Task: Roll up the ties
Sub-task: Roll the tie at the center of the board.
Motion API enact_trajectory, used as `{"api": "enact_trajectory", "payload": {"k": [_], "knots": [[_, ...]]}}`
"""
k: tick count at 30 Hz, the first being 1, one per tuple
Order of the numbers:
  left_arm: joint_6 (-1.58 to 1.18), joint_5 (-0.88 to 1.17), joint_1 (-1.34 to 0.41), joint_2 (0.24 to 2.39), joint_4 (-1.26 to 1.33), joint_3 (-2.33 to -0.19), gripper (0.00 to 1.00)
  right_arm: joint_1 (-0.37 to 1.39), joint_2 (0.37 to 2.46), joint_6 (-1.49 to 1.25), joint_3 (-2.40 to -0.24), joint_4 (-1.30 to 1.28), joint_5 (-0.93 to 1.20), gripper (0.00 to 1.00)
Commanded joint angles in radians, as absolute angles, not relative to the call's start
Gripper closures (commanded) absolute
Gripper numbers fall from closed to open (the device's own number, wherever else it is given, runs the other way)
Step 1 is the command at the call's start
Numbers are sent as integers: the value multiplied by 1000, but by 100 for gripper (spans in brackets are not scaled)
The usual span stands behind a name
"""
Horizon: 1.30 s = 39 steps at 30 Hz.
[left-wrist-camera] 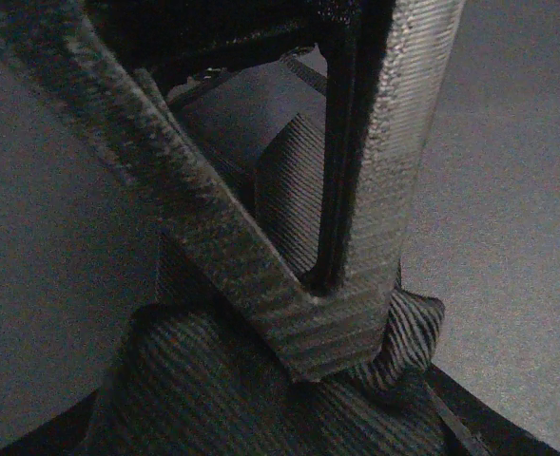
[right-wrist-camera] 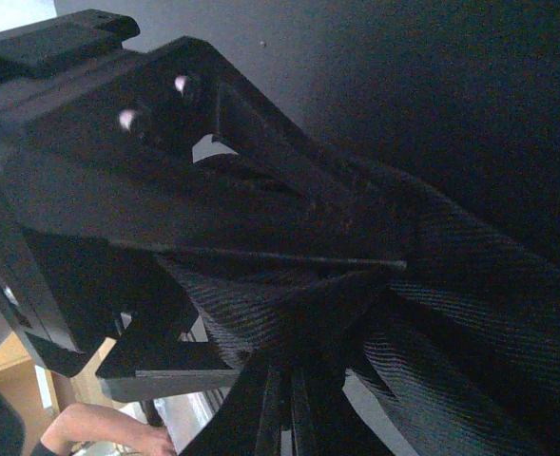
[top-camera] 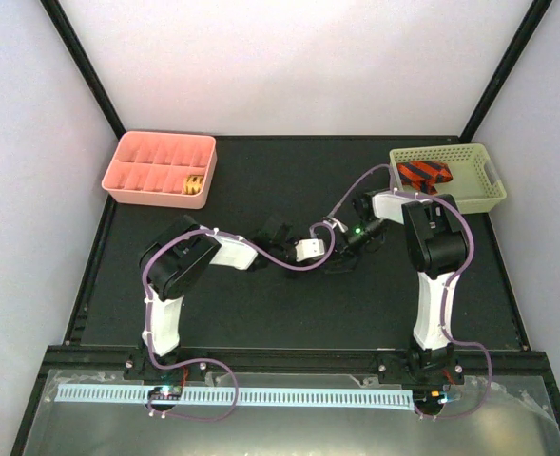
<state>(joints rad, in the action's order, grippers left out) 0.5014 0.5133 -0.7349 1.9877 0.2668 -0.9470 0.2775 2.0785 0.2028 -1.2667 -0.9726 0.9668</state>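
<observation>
A dark striped tie (left-wrist-camera: 260, 408) is held between both grippers near the middle of the black mat, where it barely shows in the top view (top-camera: 342, 262). My left gripper (left-wrist-camera: 341, 328) is shut, its fingertips pinching a bunched fold of the tie. In the top view it (top-camera: 331, 253) reaches in from the left. My right gripper (right-wrist-camera: 356, 275) is shut on the same tie (right-wrist-camera: 470, 285), whose folds fan out around its fingers. In the top view it (top-camera: 357, 236) comes in from the right, close to the left gripper.
A pink divided tray (top-camera: 132, 180) stands at the back left with one rolled tie (top-camera: 196, 183) in a compartment. A pale green basket (top-camera: 479, 195) at the back right holds an orange and dark striped tie (top-camera: 424, 174). Black frame posts flank the mat.
</observation>
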Motion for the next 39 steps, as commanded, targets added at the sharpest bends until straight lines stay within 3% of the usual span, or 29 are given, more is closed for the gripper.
{"api": "enact_trajectory", "payload": {"k": [1,5,9,22,39], "knots": [[500,507,-715,2011,206,-957,39,257,2110,185,-1236,-968,924,98],[431,564,-680,1948,341,-888,20,257,2145,170,-1207,-938,869,98],[407,595,-671,1893,495,-783,14,256,2170,158,-1211,-936,834,98],[470,578,-728,1879,680,-728,6,237,2206,149,-1252,-979,803,98],[597,530,-774,1939,423,-878,8,237,2206,168,-1254,-994,813,98]]}}
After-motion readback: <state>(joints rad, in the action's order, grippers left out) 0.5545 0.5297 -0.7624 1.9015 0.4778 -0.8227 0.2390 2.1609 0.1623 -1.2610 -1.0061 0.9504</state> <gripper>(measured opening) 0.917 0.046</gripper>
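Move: The tie's roll sits between the left hand's half-open fingers, right at its hand point; the right hand's shut fingertips hold the same roll, its middle about 1 cm to their left and 1 cm below. The short unrolled tail runs off to the right beneath the right gripper, its middle some 5 cm right of the left hand, 1 cm nearer the base and about 1 cm lower. Leftward first, the left hand opens wide, lets go of the roll and backs off about 3 cm, then rises some 3 cm and comes back right over the roll, slightly nearer the base and tilted about 10 degrees. Meanwhile the right hand, still pinching the roll, lowers it about 2.5 cm towards the board, drifting a little right, then holds still. ##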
